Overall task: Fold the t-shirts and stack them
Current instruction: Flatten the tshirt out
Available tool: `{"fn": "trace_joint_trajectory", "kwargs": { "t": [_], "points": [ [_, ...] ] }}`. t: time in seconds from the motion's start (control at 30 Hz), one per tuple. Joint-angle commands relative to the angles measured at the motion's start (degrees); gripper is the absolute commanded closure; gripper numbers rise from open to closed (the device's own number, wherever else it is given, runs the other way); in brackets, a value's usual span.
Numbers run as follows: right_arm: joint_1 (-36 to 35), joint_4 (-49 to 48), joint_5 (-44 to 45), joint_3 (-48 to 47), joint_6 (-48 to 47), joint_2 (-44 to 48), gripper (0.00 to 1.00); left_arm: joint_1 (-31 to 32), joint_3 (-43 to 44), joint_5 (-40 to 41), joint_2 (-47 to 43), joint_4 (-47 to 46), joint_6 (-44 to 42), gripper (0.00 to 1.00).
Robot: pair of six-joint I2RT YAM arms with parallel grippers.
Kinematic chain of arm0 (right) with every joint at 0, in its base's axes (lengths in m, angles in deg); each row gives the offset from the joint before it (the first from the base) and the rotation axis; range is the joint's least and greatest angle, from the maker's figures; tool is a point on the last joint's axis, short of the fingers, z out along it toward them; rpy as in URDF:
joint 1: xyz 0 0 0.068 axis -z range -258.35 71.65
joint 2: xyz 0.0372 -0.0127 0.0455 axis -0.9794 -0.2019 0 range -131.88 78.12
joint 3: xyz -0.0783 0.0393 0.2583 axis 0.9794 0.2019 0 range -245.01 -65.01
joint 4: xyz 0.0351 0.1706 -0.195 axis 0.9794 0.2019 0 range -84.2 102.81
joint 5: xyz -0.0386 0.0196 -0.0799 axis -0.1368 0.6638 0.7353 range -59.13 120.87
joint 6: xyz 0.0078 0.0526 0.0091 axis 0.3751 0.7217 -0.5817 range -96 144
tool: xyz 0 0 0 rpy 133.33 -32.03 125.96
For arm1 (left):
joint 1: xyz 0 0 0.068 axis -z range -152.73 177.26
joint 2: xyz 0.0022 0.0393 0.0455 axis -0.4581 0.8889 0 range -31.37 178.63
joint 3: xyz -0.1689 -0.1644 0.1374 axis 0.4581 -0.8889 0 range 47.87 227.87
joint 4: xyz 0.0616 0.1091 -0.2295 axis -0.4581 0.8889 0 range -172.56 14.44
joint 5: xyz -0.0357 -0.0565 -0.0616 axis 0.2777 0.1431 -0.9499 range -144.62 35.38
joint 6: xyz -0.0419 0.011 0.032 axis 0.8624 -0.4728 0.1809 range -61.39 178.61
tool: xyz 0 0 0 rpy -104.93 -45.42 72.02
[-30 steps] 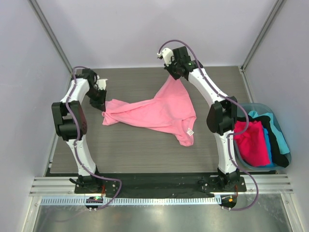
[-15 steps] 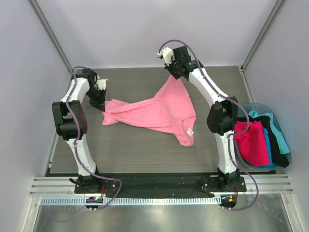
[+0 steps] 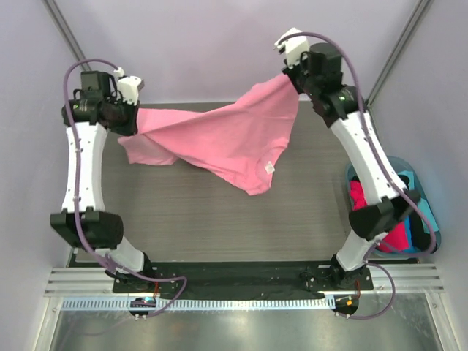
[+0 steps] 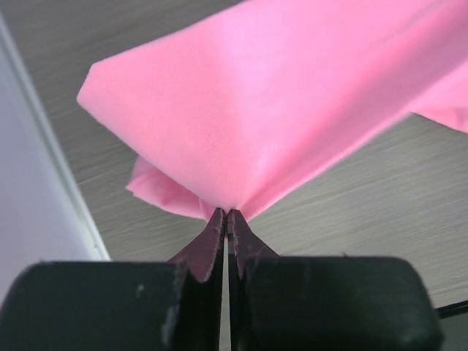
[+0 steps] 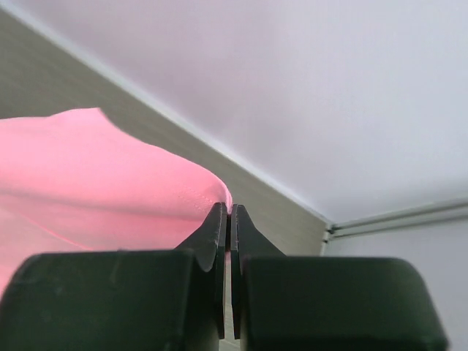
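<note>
A light pink t-shirt (image 3: 219, 139) hangs stretched in the air between both arms, its lower part sagging toward the table with a small white tag (image 3: 269, 167) showing. My left gripper (image 3: 134, 111) is shut on the shirt's left edge; in the left wrist view the cloth (image 4: 278, 110) fans out from the pinched tips (image 4: 226, 213). My right gripper (image 3: 291, 73) is shut on the shirt's upper right corner (image 5: 110, 168), the fabric clamped at the tips (image 5: 227, 208). More t-shirts, hot pink (image 3: 358, 197), black and teal, lie in the tub.
A light-blue plastic tub (image 3: 398, 162) sits at the table's right edge, partly behind the right arm. The grey wood-grain table (image 3: 205, 219) is bounded by white walls at the back and sides. The arm bases stand at the near edge.
Both arms have risen and spread apart, lifting the pink shirt off the table and pulling it taut between them. The left gripper closed on the shirt's edge before the lift.
</note>
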Motion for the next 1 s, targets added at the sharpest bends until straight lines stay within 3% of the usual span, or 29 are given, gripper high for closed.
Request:
{"fn": "trace_joint_trajectory", "kwargs": {
  "t": [0.0,0.27,0.47,0.63,0.77,0.97],
  "points": [
    [0.8,-4.2,3.2,3.7,-0.1,9.5,0.99,-0.4,-2.1,2.8,-7.5,3.1,-5.5,1.00],
    [1.2,-3.0,-0.4,15.1,-0.7,28.3,0.99,-0.5,-7.8,0.2,-23.8,7.5,-9.4,1.00],
    [1.6,-2.1,1.0,23.5,-3.1,33.0,0.99,-0.1,-14.7,-2.5,-26.2,4.2,-11.8,0.95],
    [1.7,-1.9,2.5,28.0,-5.0,28.7,0.99,0.1,-18.5,-3.6,-19.6,5.8,-14.6,0.94],
    [2.0,-2.2,3.5,28.1,-6.0,19.8,0.99,0.2,-22.7,-4.7,-13.9,5.3,-14.9,0.94],
    [2.7,-2.2,5.0,24.9,-6.4,10.7,0.99,0.8,-32.4,-7.6,-9.8,5.4,-18.9,0.68]
  ]
}}
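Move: Between the two raised hands the pink t-shirt hangs, pinched at each end. Bare table, where the cloth is headed, has its middle some 27 cm right, 5 back and 22 below the left hand. From the right hand that spot lies about 12 cm left, 16 back and 33 down. The shirt's tag, near the loose hem, hangs roughly 14 cm back, 2 left and 27 below the right hand. Swinging the shirt back and then down towards the table, both hands first draw back and slightly up, about 15 cm back for the right. The right then comes forward some 10 cm while dropping about 20, tipping down and keeping its pinch. The left mostly sinks, tips down and opens part-way, its hold on the cloth ended. ##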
